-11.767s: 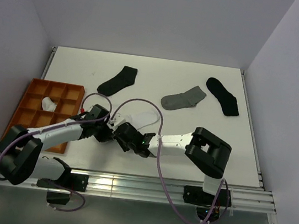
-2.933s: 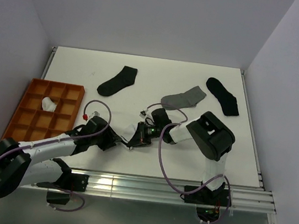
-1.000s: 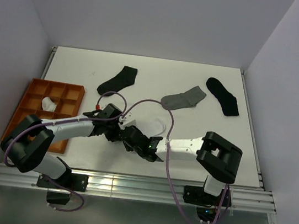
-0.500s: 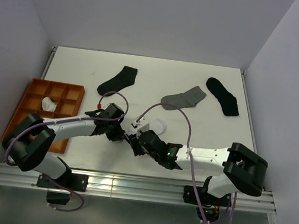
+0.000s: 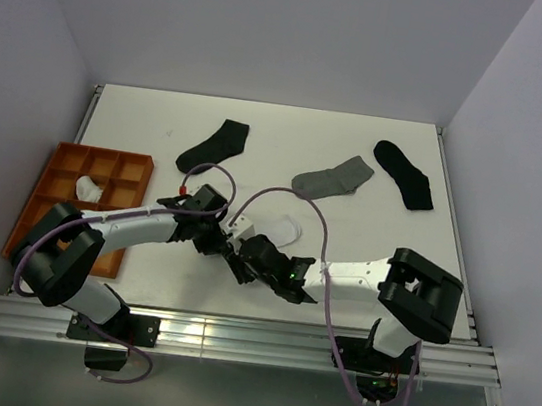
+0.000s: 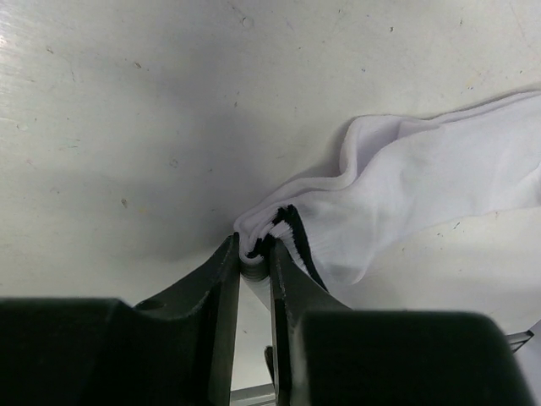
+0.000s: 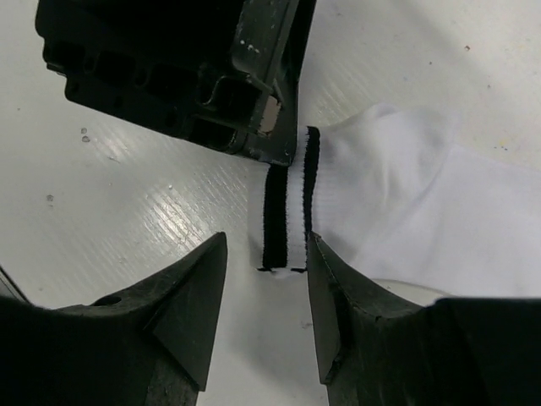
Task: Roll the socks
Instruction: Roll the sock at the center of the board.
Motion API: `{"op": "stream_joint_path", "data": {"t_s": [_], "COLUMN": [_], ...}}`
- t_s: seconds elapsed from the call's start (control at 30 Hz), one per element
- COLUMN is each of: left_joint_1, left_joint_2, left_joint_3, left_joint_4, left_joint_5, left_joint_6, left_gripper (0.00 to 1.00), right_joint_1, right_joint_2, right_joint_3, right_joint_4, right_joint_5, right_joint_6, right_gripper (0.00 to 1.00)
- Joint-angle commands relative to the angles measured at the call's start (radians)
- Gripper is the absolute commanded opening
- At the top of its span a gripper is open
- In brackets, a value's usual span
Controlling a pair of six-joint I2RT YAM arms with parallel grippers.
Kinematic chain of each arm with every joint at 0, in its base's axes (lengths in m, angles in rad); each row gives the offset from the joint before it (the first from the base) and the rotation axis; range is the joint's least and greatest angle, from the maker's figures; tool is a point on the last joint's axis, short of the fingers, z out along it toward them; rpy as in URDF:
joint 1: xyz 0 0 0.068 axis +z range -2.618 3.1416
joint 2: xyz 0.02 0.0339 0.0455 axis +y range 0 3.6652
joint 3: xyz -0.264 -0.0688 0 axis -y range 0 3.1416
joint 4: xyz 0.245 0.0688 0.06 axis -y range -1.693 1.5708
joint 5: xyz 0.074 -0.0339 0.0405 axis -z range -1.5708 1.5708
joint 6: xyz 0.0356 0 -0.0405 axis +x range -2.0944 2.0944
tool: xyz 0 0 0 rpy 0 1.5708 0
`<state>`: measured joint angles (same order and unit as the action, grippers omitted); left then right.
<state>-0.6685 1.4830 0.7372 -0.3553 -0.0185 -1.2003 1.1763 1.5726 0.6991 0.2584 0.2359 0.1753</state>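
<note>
A white sock with two black cuff stripes (image 5: 284, 229) lies flat on the table near the front middle. My left gripper (image 6: 254, 246) is shut on its cuff, pinching the folded edge between both fingers; from above it (image 5: 217, 243) sits just left of the sock. My right gripper (image 7: 266, 245) is open, its fingers standing on either side of the striped cuff end (image 7: 287, 203) without touching it. In the top view it (image 5: 239, 262) is right beside the left gripper. A grey sock (image 5: 332, 179) lies flat farther back.
Two black socks (image 5: 213, 146) (image 5: 404, 174) lie flat at the back of the table. An orange compartment tray (image 5: 104, 151) stands at the left with a small white bundle (image 5: 87, 189) in one cell. The left gripper's body (image 7: 186, 68) fills the right wrist view's top.
The right arm's elbow swung out to the right and came partly back, while its gripper stayed at the cuff. The left gripper kept its grip on the cuff.
</note>
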Motion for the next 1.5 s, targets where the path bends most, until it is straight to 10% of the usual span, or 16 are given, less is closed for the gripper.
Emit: {"op": "stream_joint_path", "data": {"t_s": [0.0,0.37,0.63,1.17,1.47], "left_joint_1": [0.006,0.041,0.135,0.176,0.135], "left_joint_2": [0.034,0.028,-0.096,-0.398,-0.466], "left_joint_3": [0.002,-0.027,-0.113,-0.243,-0.375], "left_joint_4": [-0.056,-0.05,-0.059,0.18,0.346], "left_joint_5": [-0.034,-0.011,-0.014,-0.037,0.009], "left_joint_6": [0.028,0.019,0.022,-0.051,-0.067], "left_gripper": [0.22,0.24,0.24,0.66,0.65], "right_joint_1": [0.014,0.046,0.043,-0.266,-0.434], "right_joint_2": [0.042,0.179,0.245,0.219,0.253], "right_joint_3": [0.051,0.114,0.171,0.189,0.053], "right_joint_4": [0.03,-0.028,-0.1,-0.163,0.12], "right_joint_5": [0.008,0.051,0.014,-0.697,-0.991], "right_joint_6": [-0.037,-0.072,-0.082,0.185,0.51], "right_gripper": [0.5,0.38,0.09,0.0,0.0]}}
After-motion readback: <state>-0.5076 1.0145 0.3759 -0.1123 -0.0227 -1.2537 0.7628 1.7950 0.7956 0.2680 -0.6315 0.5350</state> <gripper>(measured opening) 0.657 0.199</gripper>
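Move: The striped cuff of the white sock, still pinched by the left fingers, lies about 1 cm ahead of the open right hand, some 2 cm to its left and 3 cm below; for the left hand it is right at the fingertips. The sock's foot stretches off some 9 cm ahead and 9 cm to the right of the right hand, about 4 cm lower. Farther out, the gray sock lies roughly 25 cm ahead and 20 cm to the right of the right hand. The right hand sinks about 2.5 cm onto the cuff beside the left fingers and closes on it, then carries on some 2 cm left and draws back right by about 4 cm, keeping its pinch while the wrist turns some 45 degrees so that the fingers swing from forward to pointing steeply down. The left hand lets the cuff go, sliding about 5 cm left away from it and opening wide, then rises about 4.5 cm, tilting and turning slightly counter-clockwise, and sinks back a little at the end. ##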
